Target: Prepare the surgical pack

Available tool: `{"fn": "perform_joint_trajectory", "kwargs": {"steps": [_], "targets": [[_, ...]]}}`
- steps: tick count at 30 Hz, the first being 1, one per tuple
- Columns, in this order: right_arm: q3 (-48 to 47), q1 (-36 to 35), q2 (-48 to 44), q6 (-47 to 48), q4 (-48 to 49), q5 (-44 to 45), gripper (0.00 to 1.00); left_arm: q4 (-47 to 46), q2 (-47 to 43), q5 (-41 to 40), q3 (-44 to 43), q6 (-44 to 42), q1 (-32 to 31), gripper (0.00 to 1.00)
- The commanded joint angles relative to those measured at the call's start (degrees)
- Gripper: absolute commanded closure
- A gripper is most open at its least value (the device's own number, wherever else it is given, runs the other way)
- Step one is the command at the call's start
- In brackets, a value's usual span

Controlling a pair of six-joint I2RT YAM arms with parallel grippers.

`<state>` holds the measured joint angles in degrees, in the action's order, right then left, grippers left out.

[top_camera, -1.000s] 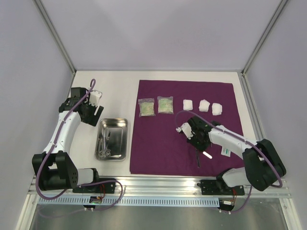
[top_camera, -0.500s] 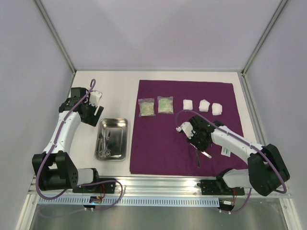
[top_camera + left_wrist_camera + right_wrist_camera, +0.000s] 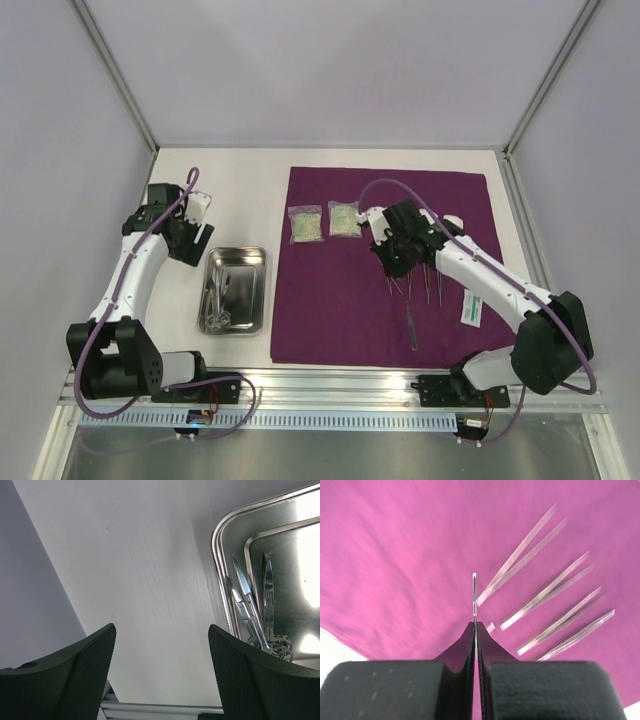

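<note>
The deep-purple sheet point(image 3: 330, 310) lies flat with two clear packets point(image 3: 305, 225) and three white gauze pads point(image 3: 453, 226) along its back. My right gripper point(image 3: 392, 262) point(image 3: 476, 630) hangs over the sheet's middle, shut on a thin steel strip seen edge-on, tweezers by its look. Several more tweezers point(image 3: 425, 285) point(image 3: 545, 597) lie fanned on the cloth just beside it. The steel tray point(image 3: 262, 290) point(image 3: 217, 535) stands left of the sheet with scissors point(image 3: 218, 300) point(image 3: 247, 610) inside. My left gripper point(image 3: 192, 235) point(image 3: 162, 675) is open over bare table behind and left of the tray.
A small white-and-green packet point(image 3: 470, 308) and a dark slender instrument point(image 3: 413, 330) lie on the sheet's near right part. Grey walls close in the table on three sides. The metal rail point(image 3: 330, 385) runs along the near edge.
My right gripper has lifted the thin steel piece off the sheet's near right part and carried it toward the back and left, above the fanned tweezers. The left arm has not moved.
</note>
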<state>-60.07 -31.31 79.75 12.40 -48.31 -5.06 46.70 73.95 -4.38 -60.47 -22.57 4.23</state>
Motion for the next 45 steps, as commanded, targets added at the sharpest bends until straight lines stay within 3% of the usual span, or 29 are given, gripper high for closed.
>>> {"fn": "perform_joint_trajectory", "kwargs": {"steps": [1, 8, 11, 15, 19, 23, 28, 32, 45], "targets": [[-3.9, -2.0, -1.8, -7.0, 6.2, -2.2, 1.0, 2.0, -2.3, -1.8, -1.5, 0.5, 0.3, 0.17], [-3.4, -3.5, -3.1, -13.6, 8.0, -2.4, 0.99, 3.9, -4.4, -1.7, -2.3, 1.2, 0.3, 0.16], [-3.4, -7.6, -2.8, -19.7, 14.2, -3.7, 1.0, 4.3, -5.0, -2.2, -2.2, 1.3, 0.3, 0.17], [-4.8, -13.1, 0.8, -28.6, 29.6, -6.2, 0.99, 3.8, -6.5, -4.5, -0.5, 0.5, 0.3, 0.16], [-11.7, -19.1, 14.2, -38.7, 40.7, -7.8, 1.0, 3.0, -8.3, -7.8, 1.9, -0.6, 0.8, 0.16], [-27.1, -24.8, 29.1, -47.6, 49.5, -10.7, 1.0, 3.7, -8.7, -8.6, 3.1, -1.3, 3.2, 0.16], [-38.7, -27.0, 43.9, -59.4, 50.3, -12.1, 1.0, 4.5, -9.6, -8.8, 4.4, -2.5, 4.6, 0.16], [-37.2, -27.4, 47.3, -65.0, 54.2, -11.5, 1.0, 4.4, -11.2, -8.9, 5.8, -2.9, 4.7, 0.16], [-29.1, -28.8, 48.0, -67.9, 54.7, -10.9, 1.0, 4.5, -11.6, -8.1, 7.2, -2.5, 4.7, 0.16]]}}
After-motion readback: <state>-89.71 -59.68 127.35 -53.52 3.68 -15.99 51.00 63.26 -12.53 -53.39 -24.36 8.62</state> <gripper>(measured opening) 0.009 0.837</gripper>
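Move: The thin steel tool is already in the right hand's shut fingers, and the tray it goes to has its middle about 41 cm to this hand's left, 1 cm back and 8 cm below. The scissors in it lie some 45 cm left and 4 cm back; of the green packets, the nearer stands about 13 cm left and 18 cm ahead, the farther 24 cm left and 16 cm ahead. From the left hand, the tray is about 12 cm right, 7 cm back and 12 cm below. Keeping its closed grip on the steel tool, the right hand sweeps some 40 cm to the left across the purple cloth, on the near side of the green packets, rising about 6 cm and then sinking about 9 cm over the tray, while the wrist rolls some 45 degrees so that the fingers slant down and left towards the scissors. The open, empty left hand draws back about 6 cm and to its left about 4 cm, away from the tray, with a small rise and fall on the way. ##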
